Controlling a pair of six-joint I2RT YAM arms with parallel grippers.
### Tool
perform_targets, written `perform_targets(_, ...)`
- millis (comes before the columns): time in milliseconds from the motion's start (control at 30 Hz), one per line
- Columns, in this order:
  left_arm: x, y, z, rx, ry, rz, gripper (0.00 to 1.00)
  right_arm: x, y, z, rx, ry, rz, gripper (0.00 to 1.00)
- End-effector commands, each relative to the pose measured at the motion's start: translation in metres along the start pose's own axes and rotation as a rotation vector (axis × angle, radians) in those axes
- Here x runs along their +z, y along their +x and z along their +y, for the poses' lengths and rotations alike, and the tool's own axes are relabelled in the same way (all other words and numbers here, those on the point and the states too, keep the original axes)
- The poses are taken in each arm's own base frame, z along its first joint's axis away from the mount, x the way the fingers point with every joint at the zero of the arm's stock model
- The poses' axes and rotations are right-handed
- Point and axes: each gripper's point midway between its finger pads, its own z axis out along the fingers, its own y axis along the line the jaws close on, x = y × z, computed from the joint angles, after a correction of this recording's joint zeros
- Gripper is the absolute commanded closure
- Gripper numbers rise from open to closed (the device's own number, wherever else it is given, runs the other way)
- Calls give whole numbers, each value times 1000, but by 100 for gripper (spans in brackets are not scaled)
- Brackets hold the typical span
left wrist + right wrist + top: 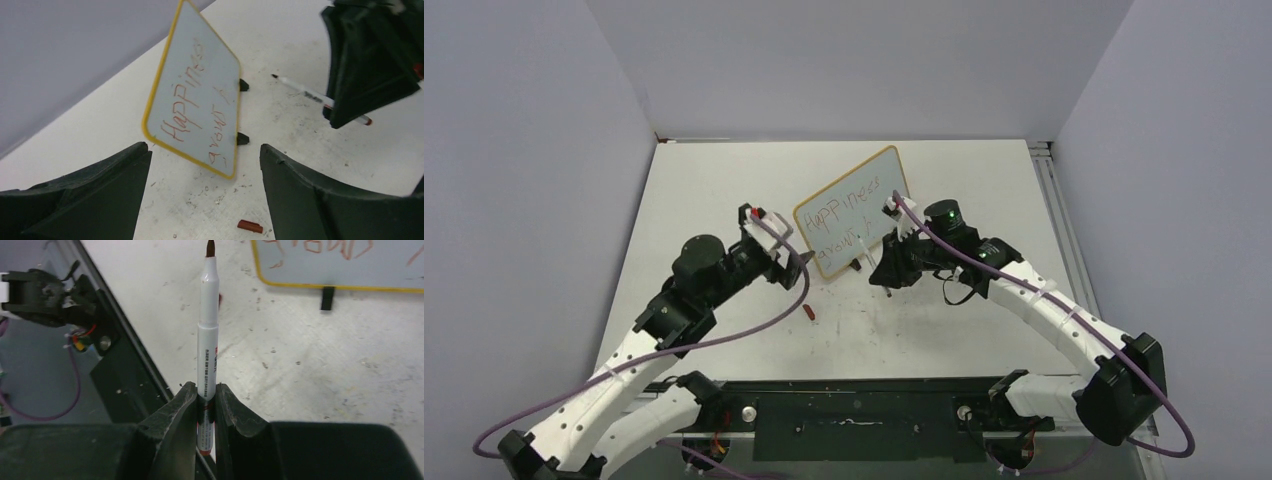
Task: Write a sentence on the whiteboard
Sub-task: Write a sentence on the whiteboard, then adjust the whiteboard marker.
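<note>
The whiteboard stands tilted on its black feet in the middle of the table, yellow frame around it. The sentence runs across it in two slanted lines of red lettering. My left gripper is open just off the board's left lower corner, with that corner showing between its fingers. My right gripper is shut on a white marker, its red tip pointing away from the jaws, below the board's lower edge. The left wrist view shows that marker under the right gripper.
A small red marker cap lies on the table near my left gripper. Scuff marks spot the white tabletop. A black mounting plate runs along the near edge, and grey walls close the sides and back.
</note>
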Motion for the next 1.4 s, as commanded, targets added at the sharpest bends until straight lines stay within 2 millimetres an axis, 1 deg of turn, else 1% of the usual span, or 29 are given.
perform_targets(0, -22, -22, -37, 219, 88, -105, 22, -24, -2, 56, 67, -222, 61, 95)
perform_targets(100, -35, -12, -68, 297, 175, -71, 22, -31, 10, 70, 140, -281, 102, 95)
perform_targets(200, -40, 3, -100, 395, 266, -9, 22, -35, 24, 81, 204, -341, 158, 95)
perform_targets(367, -50, 19, -152, 554, 400, 49, 22, -39, 59, 96, 298, -416, 333, 95)
perform_targets(433, -52, 28, -163, 607, 432, 80, 22, -39, 72, 104, 317, -430, 401, 95)
perform_targets(467, -52, 33, -167, 630, 441, 88, 22, -39, 78, 110, 317, -438, 434, 95)
perform_targets(567, -55, 39, -179, 659, 472, 78, 22, -42, 89, 125, 335, -486, 492, 94)
perform_targets(733, -57, 45, -192, 639, 514, 71, 24, -45, 98, 129, 357, -492, 555, 93)
perform_targets(800, -58, 48, -198, 635, 538, 79, 27, -46, 99, 133, 364, -511, 569, 93)
perform_targets(900, -60, 53, -212, 647, 583, 94, 36, -48, 99, 135, 364, -522, 580, 93)
perform_targets(967, -60, 57, -217, 658, 595, 101, 39, -49, 99, 137, 361, -524, 587, 93)
perform_targets(1100, -57, 65, -224, 676, 618, 122, 41, -50, 95, 142, 355, -542, 584, 93)
perform_targets(1233, -52, 65, -225, 693, 602, 121, 41, -52, 94, 145, 349, -552, 586, 92)
perform_targets(1367, -51, 63, -232, 677, 617, 109, 47, -53, 91, 148, 334, -565, 581, 92)
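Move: The left hand, open and empty, has the marker some 15 cm to its right, roughly level fore and aft and about 12 cm below; the whiteboard stands about 12 cm ahead, 13 cm right and 20 cm below, and the red cap lies about 8 cm behind and 27 cm under. The right hand grips the marker near its tail, the marker's middle some 3 cm ahead, 1 cm left and 3 cm up; the left gripper is about 16 cm left, 2 cm ahead and 15 cm above it. The left hand swings back about 19 cm from the whiteboard, going right and finally down towards the marker as well, rolling some 35 degrees and yawing clockwise about 40 so its fingers point right and down; near the marker they close partway. The right hand keeps its grip and draws the marker back about 17 cm, away from the whiteboard, turning roughly 45 degrees so the writing end tips down from its upward slant, then almost stops with the left fingers at the marker's free front part, where contact can't be made out. ##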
